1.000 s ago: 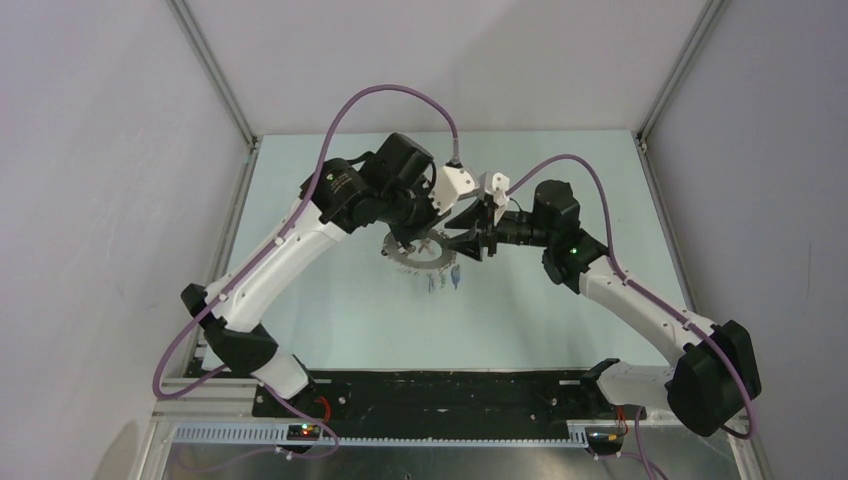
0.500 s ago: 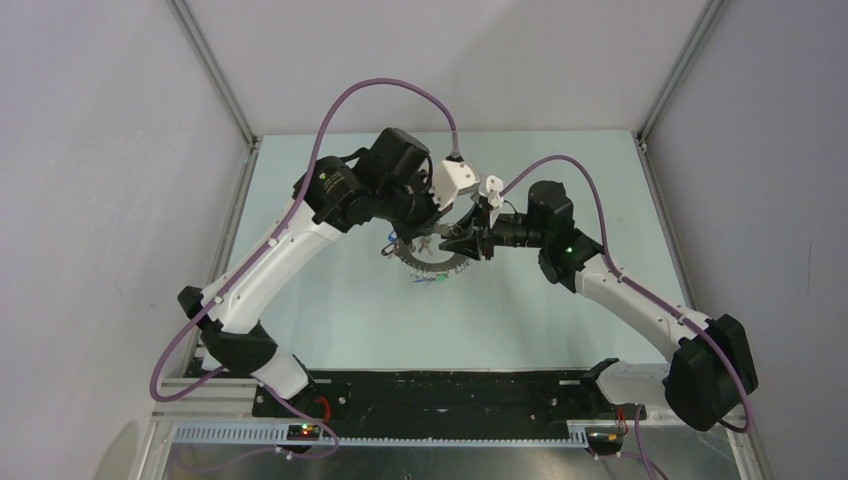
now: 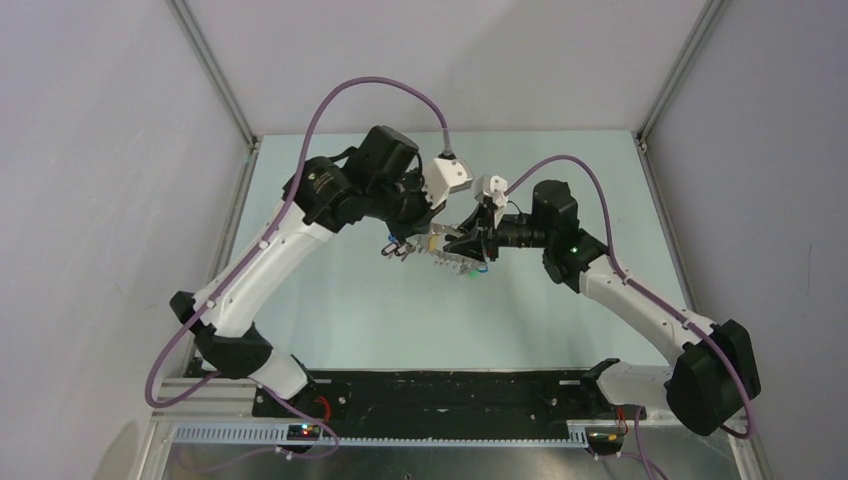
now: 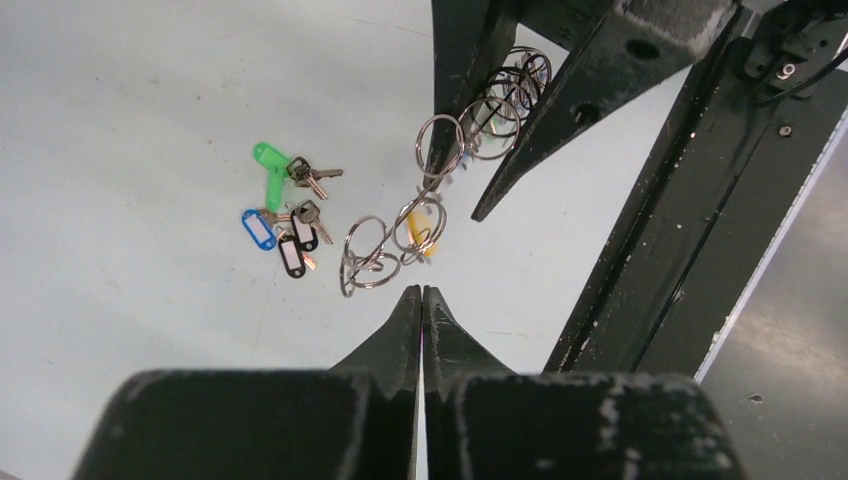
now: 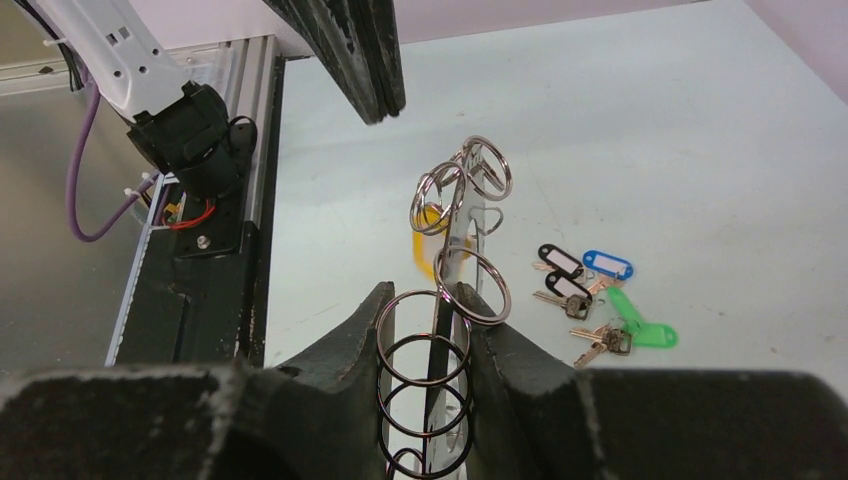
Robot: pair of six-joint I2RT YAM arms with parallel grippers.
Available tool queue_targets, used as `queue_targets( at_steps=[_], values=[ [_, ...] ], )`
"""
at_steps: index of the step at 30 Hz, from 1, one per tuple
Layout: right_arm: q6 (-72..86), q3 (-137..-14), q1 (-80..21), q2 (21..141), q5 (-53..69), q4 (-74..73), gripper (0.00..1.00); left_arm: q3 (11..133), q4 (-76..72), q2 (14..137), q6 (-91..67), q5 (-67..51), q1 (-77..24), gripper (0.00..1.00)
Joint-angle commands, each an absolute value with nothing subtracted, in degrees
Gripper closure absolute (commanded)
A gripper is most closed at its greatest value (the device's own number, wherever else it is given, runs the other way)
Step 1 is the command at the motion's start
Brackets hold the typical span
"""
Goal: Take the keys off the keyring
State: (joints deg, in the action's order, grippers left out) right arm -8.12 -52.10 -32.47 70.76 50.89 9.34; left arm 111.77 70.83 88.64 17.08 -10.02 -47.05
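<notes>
My right gripper (image 5: 428, 295) is shut on the keyring (image 5: 460, 215) and holds it edge-on above the table, with several wire split rings around its rim. The keyring also shows in the top view (image 3: 450, 252) and in the left wrist view (image 4: 437, 150). A yellow tag (image 4: 425, 225) still hangs from it. The keys (image 5: 590, 290), with blue, green and black tags, lie loose on the table apart from the ring; they also show in the left wrist view (image 4: 285, 215). My left gripper (image 4: 421, 292) is shut and empty, above and just beside the ring.
The black base plate and aluminium rail (image 3: 430, 395) run along the near edge of the table and also show in the left wrist view (image 4: 650, 250). Enclosure walls and frame posts (image 3: 215, 90) stand on both sides and at the back.
The ring was held up in the air with the keys dangling at its near edge; now the right gripper holds it tipped on edge. The keys lie apart on the table. The left gripper has hardly moved.
</notes>
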Motion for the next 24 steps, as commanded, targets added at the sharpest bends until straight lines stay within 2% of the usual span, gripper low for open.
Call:
queue_targets(
  at_steps=[1, 3, 4, 6, 11, 19, 24],
  values=[
    [-7.23, -54.17, -31.68, 68.12, 52.38, 11.85, 1.0, 111.4, 69.02, 85.58, 17.42, -12.45, -46.13, 1.0],
    [-7.19, -54.93, -31.29, 67.99, 52.42, 11.25, 1.0, 111.06, 69.03, 85.91, 16.61, -11.79, -46.03, 0.98],
    [-7.82, -55.37, -31.2, 68.0, 52.13, 9.71, 1.0, 110.81, 68.96, 85.84, 16.26, -12.4, -45.94, 0.9],
    [-9.87, -56.5, -31.37, 67.72, 50.81, 6.84, 1.0, 110.1, 68.41, 85.32, 15.92, -14.51, -45.84, 0.81],
    [-15.48, -56.97, -31.67, 65.03, 46.44, 4.25, 1.0, 101.86, 61.62, 80.13, 13.45, -15.8, -45.32, 0.76],
    [-20.73, -60.03, -31.54, 62.18, 42.33, 3.64, 1.0, 79.72, 36.46, 62.97, 6.43, -16.52, -43.64, 0.63],
    [-20.97, -62.24, -31.82, 61.65, 41.64, 3.56, 1.0, 61.95, 13.15, 54.3, 5.37, -20.22, -43.6, 0.56]
  ],
)
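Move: The keyring hangs in the right fingers, its middle roughly 2 cm to their left, 1 cm back and 3 cm lower. Its yellow-tagged key is about 4 cm left of the right hand, level front to back and 3 cm below. From the closed, empty left fingers that key lies about 1 cm right, level front to back and some 4 cm down; the loose keys lie on the table 4 cm ahead, 3 cm left and roughly 25 cm below. The keyring, still gripped by the right hand, is raised about 6 cm and carried a little to the right, mostly in the later part, while the wrist rolls. The left hand draws back from it and somewhat to the left, dipping slightly and recovering, as its empty fingers open to nearly half and swing up some 25 degrees from slanting down towards pointing right. ##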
